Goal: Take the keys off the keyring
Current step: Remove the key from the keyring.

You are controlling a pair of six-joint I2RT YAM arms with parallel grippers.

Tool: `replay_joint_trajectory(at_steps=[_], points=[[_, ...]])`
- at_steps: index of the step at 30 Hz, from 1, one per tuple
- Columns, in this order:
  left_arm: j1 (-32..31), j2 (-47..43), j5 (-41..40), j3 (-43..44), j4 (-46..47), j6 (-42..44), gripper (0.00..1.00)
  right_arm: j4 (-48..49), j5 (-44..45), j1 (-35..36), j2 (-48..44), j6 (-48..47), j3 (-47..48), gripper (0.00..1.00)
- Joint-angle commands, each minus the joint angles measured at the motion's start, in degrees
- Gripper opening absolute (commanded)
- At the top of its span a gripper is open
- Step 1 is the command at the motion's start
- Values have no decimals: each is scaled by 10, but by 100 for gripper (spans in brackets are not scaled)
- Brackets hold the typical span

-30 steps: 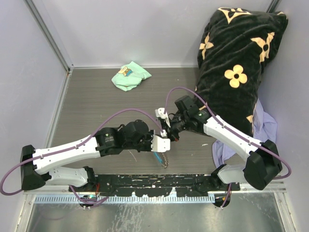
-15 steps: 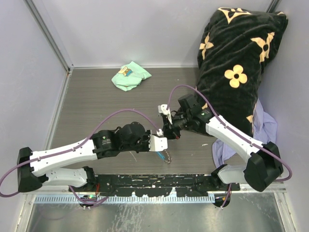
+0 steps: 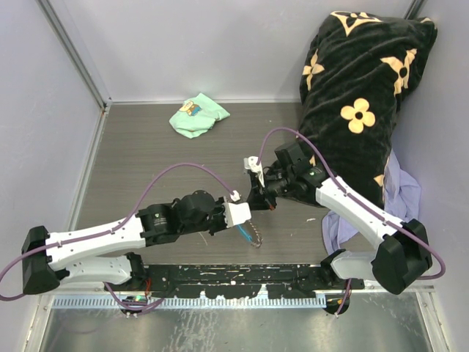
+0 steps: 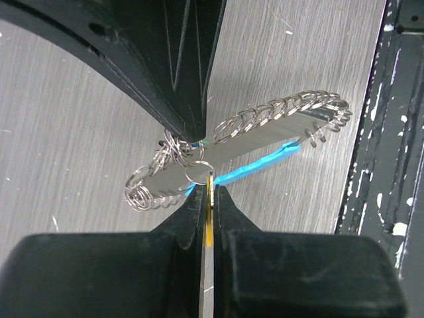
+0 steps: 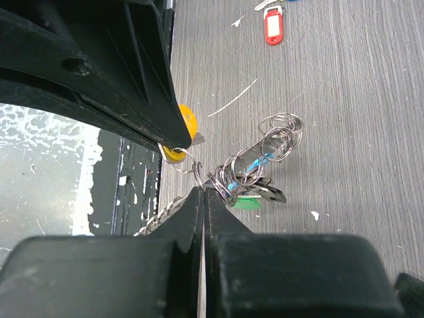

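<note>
The keyring, a small silvery ring, hangs above the table between my two grippers. My right gripper is shut on the ring's wire. My left gripper is shut on a yellow-tagged key that hangs on that ring; in the right wrist view the yellow tag sits at the left gripper's tip. The grey link chain and the sky-blue fob dangle below. A green-tagged key hangs in the bunch. A red-tagged key lies loose on the table. From above, both grippers meet near the table's middle front.
A mint-green cloth lies at the back of the table. A black flowered cushion fills the right side, with a lavender cloth under it. The black mounting rail runs along the near edge.
Both arms have shifted slightly: the left forearm swung a little toward the near edge and the right wrist drew back a bit. Both grips are unchanged.
</note>
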Motion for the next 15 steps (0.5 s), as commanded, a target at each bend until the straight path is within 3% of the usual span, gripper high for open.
replay_joint_trajectory(at_steps=[1, 5, 11, 15], points=[[-7, -24, 21, -28, 76, -72, 0, 47, 11, -18, -28, 0, 3, 1], [-6, -40, 8, -67, 128, -107, 3, 47, -23, -19, -33, -9, -1, 1], [-6, -103, 18, -129, 205, -147, 35, 6, -98, -19, -37, -68, 6, 1], [-6, -172, 23, -183, 254, -174, 46, -63, -132, -20, -42, -165, 19, 1]])
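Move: My left fingertips are shut on the yellow key, which is still on the small ring pinched by my right fingers, about 2 cm to the right and 1 cm farther out. The coil-rimmed plate with its blue strip hangs about 3 cm back, 2 cm right and 6 cm below; the green tag is roughly 2 cm ahead, 3 cm right and 3 cm down. For my right hand the yellow key lies some 2 cm left and 1 cm back. I let go of the yellow key with my left hand: it first sinks about 1 cm, its fingertips tilting up some 15 degrees overall, then the fingers part to nearly half open while it draws back about 2 cm and slightly left, away from the ring. My right hand keeps its pinch on the ring, easing up and back by about 1 cm each. ##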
